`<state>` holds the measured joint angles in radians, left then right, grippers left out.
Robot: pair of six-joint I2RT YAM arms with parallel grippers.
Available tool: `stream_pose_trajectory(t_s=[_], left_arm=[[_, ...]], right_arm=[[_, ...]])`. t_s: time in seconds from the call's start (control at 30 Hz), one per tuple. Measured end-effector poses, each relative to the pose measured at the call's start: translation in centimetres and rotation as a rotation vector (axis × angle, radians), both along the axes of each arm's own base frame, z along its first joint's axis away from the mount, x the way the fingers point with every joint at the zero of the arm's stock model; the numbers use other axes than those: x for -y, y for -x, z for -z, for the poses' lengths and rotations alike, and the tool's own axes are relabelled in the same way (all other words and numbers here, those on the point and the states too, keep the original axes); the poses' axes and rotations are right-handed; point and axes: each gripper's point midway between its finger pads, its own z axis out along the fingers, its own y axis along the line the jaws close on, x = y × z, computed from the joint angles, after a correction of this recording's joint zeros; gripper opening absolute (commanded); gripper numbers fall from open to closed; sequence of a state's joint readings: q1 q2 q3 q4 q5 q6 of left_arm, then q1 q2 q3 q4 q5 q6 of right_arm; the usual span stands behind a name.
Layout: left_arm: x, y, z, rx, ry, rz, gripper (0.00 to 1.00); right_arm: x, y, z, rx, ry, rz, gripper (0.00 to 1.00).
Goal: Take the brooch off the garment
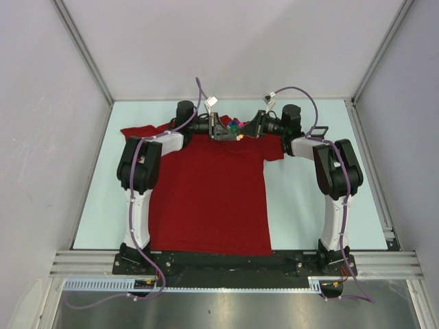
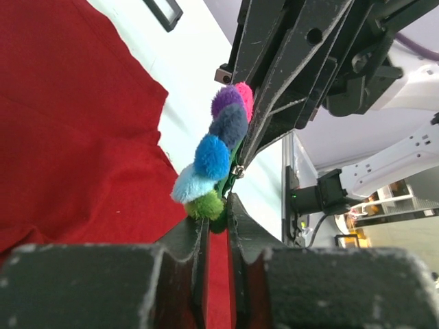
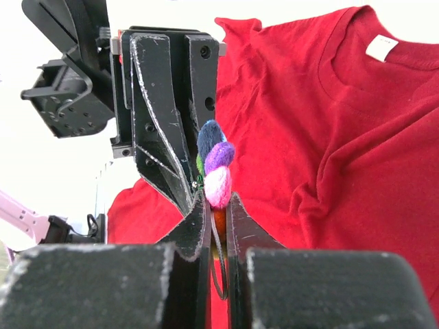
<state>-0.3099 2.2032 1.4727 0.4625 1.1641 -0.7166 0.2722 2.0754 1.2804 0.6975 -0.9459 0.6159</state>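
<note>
The dark-red garment [image 1: 206, 199] lies flat on the table, its neck at the far end. The brooch [image 1: 235, 127], a cluster of fuzzy coloured balls, is held above the neck area between both grippers. My left gripper [image 2: 218, 209] is shut on the green end of the brooch [image 2: 212, 156]. My right gripper [image 3: 218, 205] is shut on the brooch [image 3: 218, 171] below its pink ball, an orange ball and a thin ring between its jaws. The two pairs of fingertips nearly touch. Whether the brooch is still pinned to the cloth is hidden.
The white neck label [image 3: 381, 46] shows on the garment's collar. The cloth [image 3: 329, 137] is rumpled below the right gripper. Pale green table [image 1: 309, 205] lies bare right of the shirt. Grey walls close in three sides; a metal rail [image 1: 233, 264] runs along the near edge.
</note>
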Motion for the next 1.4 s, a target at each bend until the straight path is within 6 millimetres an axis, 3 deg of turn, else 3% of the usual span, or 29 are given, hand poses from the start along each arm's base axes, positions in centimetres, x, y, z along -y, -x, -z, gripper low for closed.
stream_pose_trajectory(t_s=[0.27,0.57,0.67,0.9,1.0,1.2,1.4], left_arm=[[-0.3,-0.3,0.5,0.017,-0.068,0.014,0.11],[-0.8,-0.1,1.0,0.023,-0.134,0.016,0.18],[-0.8,0.0,1.0,0.028,-0.144,0.015,0.22],[-1.1,0.6,0.2,0.092,-0.127,-0.014,0.45],[-1.2,0.9,-0.1,0.109,-0.102,-0.027,0.5],[-2.0,1.1,0.1,0.11,-0.069,-0.049,0.57],[-3.6,1.3,-1.5,0.122,0.006,-0.086,0.62]], right_arm=[[-0.2,-0.3,0.3,0.015,0.03,0.003,0.0],[-0.6,0.0,0.8,0.01,0.051,-0.003,0.0],[-0.7,0.1,0.9,0.007,0.053,-0.005,0.0],[-0.9,0.4,0.2,-0.023,0.008,-0.008,0.0],[-1.0,0.6,0.0,-0.039,-0.007,-0.01,0.0],[-0.7,1.3,-0.5,-0.083,-0.063,-0.021,0.0],[-0.3,1.3,-2.2,-0.094,-0.141,-0.031,0.0]])
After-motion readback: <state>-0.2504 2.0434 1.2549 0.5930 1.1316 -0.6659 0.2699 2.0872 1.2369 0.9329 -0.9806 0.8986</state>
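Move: The brooch is off the garment, held between both hands. Its middle lies about 3 cm to the right of the left hand, which still pinches the green end, and about 3 cm to the left of the right hand, which grips the pink end. The garment's collar is some 11 cm left of the left hand, 7 cm farther out and about 13 cm below it; the garment's right sleeve is roughly 12 cm right of the right hand, 6 cm nearer the base and 14 cm below. With the brooch still between them, both hands first shift about a centimetre left and down together, the left hand's fingertips dipping some 8 degrees. Then the left fingers open wide off the green end and the left hand draws away to the left, about 3.5 cm in all, rising slightly at the last, while the right hand keeps its grip, eases back a little and lifts the brooch about 2 cm, its fingertips tilting up. ##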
